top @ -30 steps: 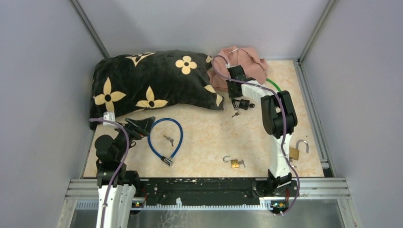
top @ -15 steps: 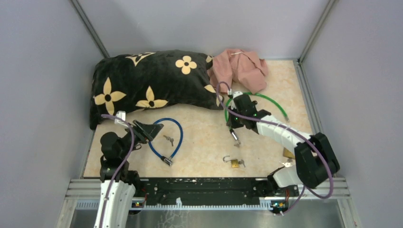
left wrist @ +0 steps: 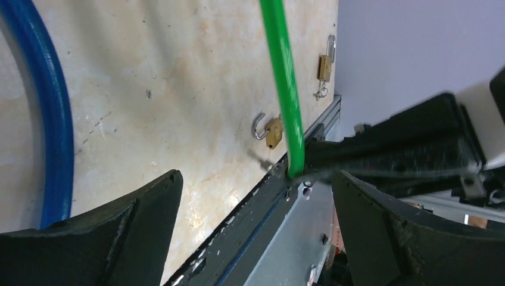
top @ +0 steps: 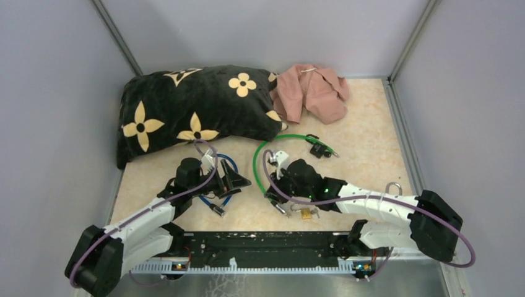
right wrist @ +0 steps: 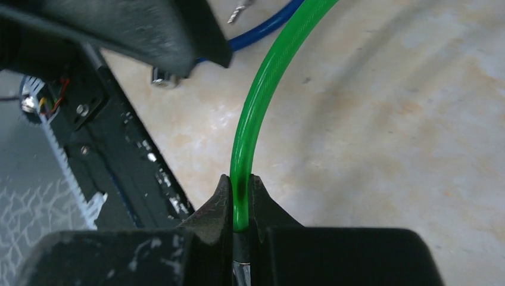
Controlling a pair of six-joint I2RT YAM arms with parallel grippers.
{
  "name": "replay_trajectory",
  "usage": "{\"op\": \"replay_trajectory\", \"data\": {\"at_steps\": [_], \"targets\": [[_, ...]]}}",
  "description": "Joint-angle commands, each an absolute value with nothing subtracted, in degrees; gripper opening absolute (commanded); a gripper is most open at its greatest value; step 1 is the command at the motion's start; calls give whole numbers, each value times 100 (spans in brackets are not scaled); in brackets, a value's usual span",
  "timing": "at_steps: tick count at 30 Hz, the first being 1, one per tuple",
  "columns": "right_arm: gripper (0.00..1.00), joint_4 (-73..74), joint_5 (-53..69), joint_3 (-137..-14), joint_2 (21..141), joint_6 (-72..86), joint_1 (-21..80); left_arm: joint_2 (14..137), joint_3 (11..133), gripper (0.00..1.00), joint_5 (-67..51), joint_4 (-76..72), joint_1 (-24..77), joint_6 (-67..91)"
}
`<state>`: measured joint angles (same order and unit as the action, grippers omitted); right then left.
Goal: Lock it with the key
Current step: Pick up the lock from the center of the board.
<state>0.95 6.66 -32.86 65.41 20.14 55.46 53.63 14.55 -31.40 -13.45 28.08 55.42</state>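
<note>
My right gripper (top: pixel 273 197) (right wrist: pixel 239 182) is shut on one end of a green cable lock (top: pixel 257 162) (right wrist: pixel 262 89), low over the table near its front edge. The cable arcs back to its black lock body (top: pixel 318 148). My left gripper (top: pixel 238 182) (left wrist: pixel 256 179) stands open with nothing between its fingers, over a blue cable lock (top: pixel 216 162) (left wrist: pixel 55 119). It points at the right gripper, a short way apart. A small silver key tip (right wrist: pixel 240 11) shows beside the blue cable. A small brass padlock (top: pixel 304 213) (left wrist: pixel 273 132) lies open under the right arm.
A black pillow with yellow flowers (top: pixel 192 105) fills the back left and a pink cloth (top: pixel 312 90) lies beside it. Another brass padlock (top: pixel 392 185) (left wrist: pixel 324 65) lies at the right, partly behind the right arm. The black front rail (top: pixel 260 241) borders the table.
The right arm swung from the pink cloth at the back to the front centre, dragging the green cable with it. The left arm reached right, over the blue cable loop.
</note>
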Motion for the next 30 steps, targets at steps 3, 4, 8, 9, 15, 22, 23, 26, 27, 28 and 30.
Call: {"op": "replay_trajectory", "data": {"at_steps": [3, 4, 8, 9, 15, 22, 23, 26, 27, 28, 30], "targets": [[0, -1284, 1169, -3298, 6746, 1665, 6260, 5709, 1734, 95, -2711, -2316, 3203, 5813], [0, -1314, 1223, -3350, 6822, 1597, 6305, 5734, 1723, 92, -2670, -2274, 3210, 5845], [0, -1474, 1473, -3507, 6976, 1373, 6426, 5636, 1562, 53, -2519, -2052, 3208, 5932], [0, -1510, 1549, -3515, 6972, 1313, 6433, 5581, 1526, 41, -2448, -2022, 3210, 5920], [0, -1422, 1843, -3590, 6761, 1020, 6439, 5254, 1412, 0, -2429, -2307, 3194, 5394], [98, 522, -306, -4196, 5379, 174, 6201, 4191, 1566, 0, -3309, -2395, 3008, 2742], [98, 621, -380, -4163, 5091, 57, 6002, 4056, 1603, 0, -3464, -2345, 2950, 2369], [97, 971, -50, -4168, 4772, -261, 4931, 3712, 1703, 0, -3765, -2127, 2757, 1898], [95, 1028, 217, -4185, 4814, -324, 4446, 3573, 1686, 0, -3857, -2149, 2725, 1814], [94, 1044, 300, -4210, 4906, -382, 4238, 3487, 1669, 0, -3972, -2218, 2704, 1755], [91, 981, -110, -4215, 5119, -495, 4099, 3371, 1632, 0, -4182, -2287, 2648, 1768]]}}
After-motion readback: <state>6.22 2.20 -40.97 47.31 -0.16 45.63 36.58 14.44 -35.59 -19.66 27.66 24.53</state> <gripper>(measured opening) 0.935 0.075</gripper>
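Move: The right fingers still hold the green cable lock just behind its end piece; the open left fingers wait about 11 cm to their left and 4 cm ahead, at much the same height. From the left hand, the bare cable stretch to grip is some 6 cm right, level fore and aft; the blue cable loop is about 8 cm left on the table. The brass padlock lies 11 cm right, 7 back and 10 below the right hand. Bring the held green cable about 6 cm left and back with the right hand while the left gripper edges a couple of centimetres right and pinches the cable. Only then open the right fingers and swing them up some 14 cm, forward and to the right, towards the cable's far stretch. Meanwhile lift the left hand about 8 cm, rolling it some 45 degrees so its forward side rises. ##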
